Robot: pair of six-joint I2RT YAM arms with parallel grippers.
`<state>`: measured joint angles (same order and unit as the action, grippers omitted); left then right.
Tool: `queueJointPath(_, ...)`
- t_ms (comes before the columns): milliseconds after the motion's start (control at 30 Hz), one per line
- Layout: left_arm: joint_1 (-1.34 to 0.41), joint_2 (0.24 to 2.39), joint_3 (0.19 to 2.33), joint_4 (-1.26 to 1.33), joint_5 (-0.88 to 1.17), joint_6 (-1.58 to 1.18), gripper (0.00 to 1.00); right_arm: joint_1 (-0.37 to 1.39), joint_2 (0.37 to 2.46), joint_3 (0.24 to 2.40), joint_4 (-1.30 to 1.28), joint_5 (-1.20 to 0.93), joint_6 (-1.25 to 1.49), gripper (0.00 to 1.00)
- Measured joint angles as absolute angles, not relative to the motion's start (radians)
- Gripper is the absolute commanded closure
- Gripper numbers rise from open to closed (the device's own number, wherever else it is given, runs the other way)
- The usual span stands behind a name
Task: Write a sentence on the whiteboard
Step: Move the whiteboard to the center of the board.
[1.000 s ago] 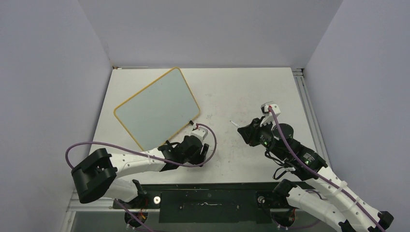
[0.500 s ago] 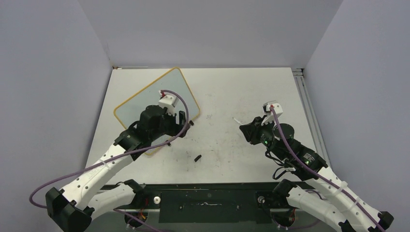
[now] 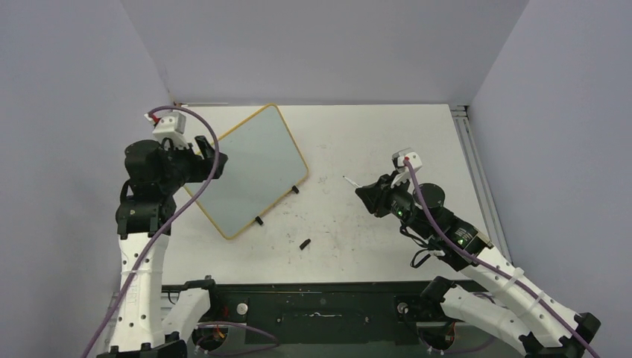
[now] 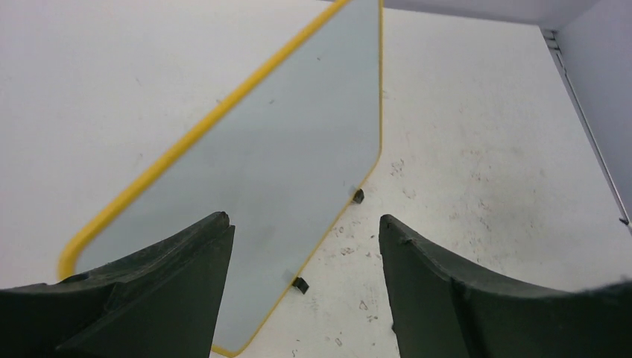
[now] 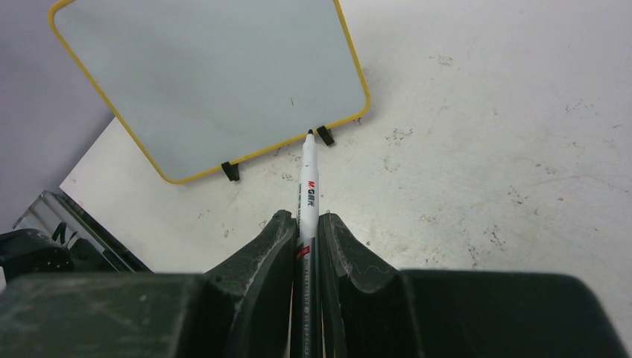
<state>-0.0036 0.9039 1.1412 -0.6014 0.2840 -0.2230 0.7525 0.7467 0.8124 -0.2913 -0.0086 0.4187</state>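
Note:
The whiteboard, pale grey with a yellow rim and small black feet, lies tilted at the table's back left. Its face is blank, and the sentence is not written yet. My left gripper hovers over the board's left edge. It is open and empty, with the board showing between its fingers. My right gripper is right of the board and shut on a white marker. The uncapped black tip points at the board's near right corner, above the table.
A small black marker cap lies on the scuffed white table, in front of the board. Grey walls close in the left, back and right sides. A metal rail runs along the table's right edge.
My left arm has swung from the table's front centre up to the board's left edge, its jaws opening wider and leaving the cap on the table. The right gripper has shifted slightly left with the marker.

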Motion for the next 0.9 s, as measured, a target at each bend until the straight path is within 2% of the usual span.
queueJointPath(300,0.341,0.852,1.131,-0.593,0.393,-0.229,0.29,0.813,0.796,0.812,-0.233,-0.039,0.396,0.95)
queueJointPath(467,0.41,0.813,1.063,-0.561,0.386,-0.233,0.28,0.853,0.828,0.812,-0.206,-0.049,0.377,0.95)
queueJointPath(667,0.507,0.788,0.882,-0.461,0.427,-0.272,0.27,0.872,0.886,0.812,-0.117,-0.087,0.374,0.95)
queueJointPath(900,0.53,0.789,0.791,-0.365,0.51,-0.311,0.28,0.872,0.908,0.812,-0.04,-0.12,0.364,0.95)
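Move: The whiteboard's middle lies about 11 cm ahead of the left hand, 2 cm to its right and 20 cm below; its left corner is some 17 cm left, 3 cm ahead and 13 cm below. From the right hand, holding the pen, the whiteboard's middle is about 18 cm ahead, 32 cm left and 18 cm down. The right clip is 19 cm ahead of that hand and 18 cm left, the pen cap 2 cm back and 14 cm left, both roughly 26 cm below. The empty left hand swings about 11 cm to the left, staying high at first and then sinking some 7 cm, towards the whiteboard's left corner, while it turns roughly 20 degrees counter-clockwise with its fingers still wide open. At the same time the right hand keeps its grip on the pen and carries it about 7 cm left towards the whiteboard at nearly the same height, drawing back slightly and turning some 15 degrees counter-clockwise. ##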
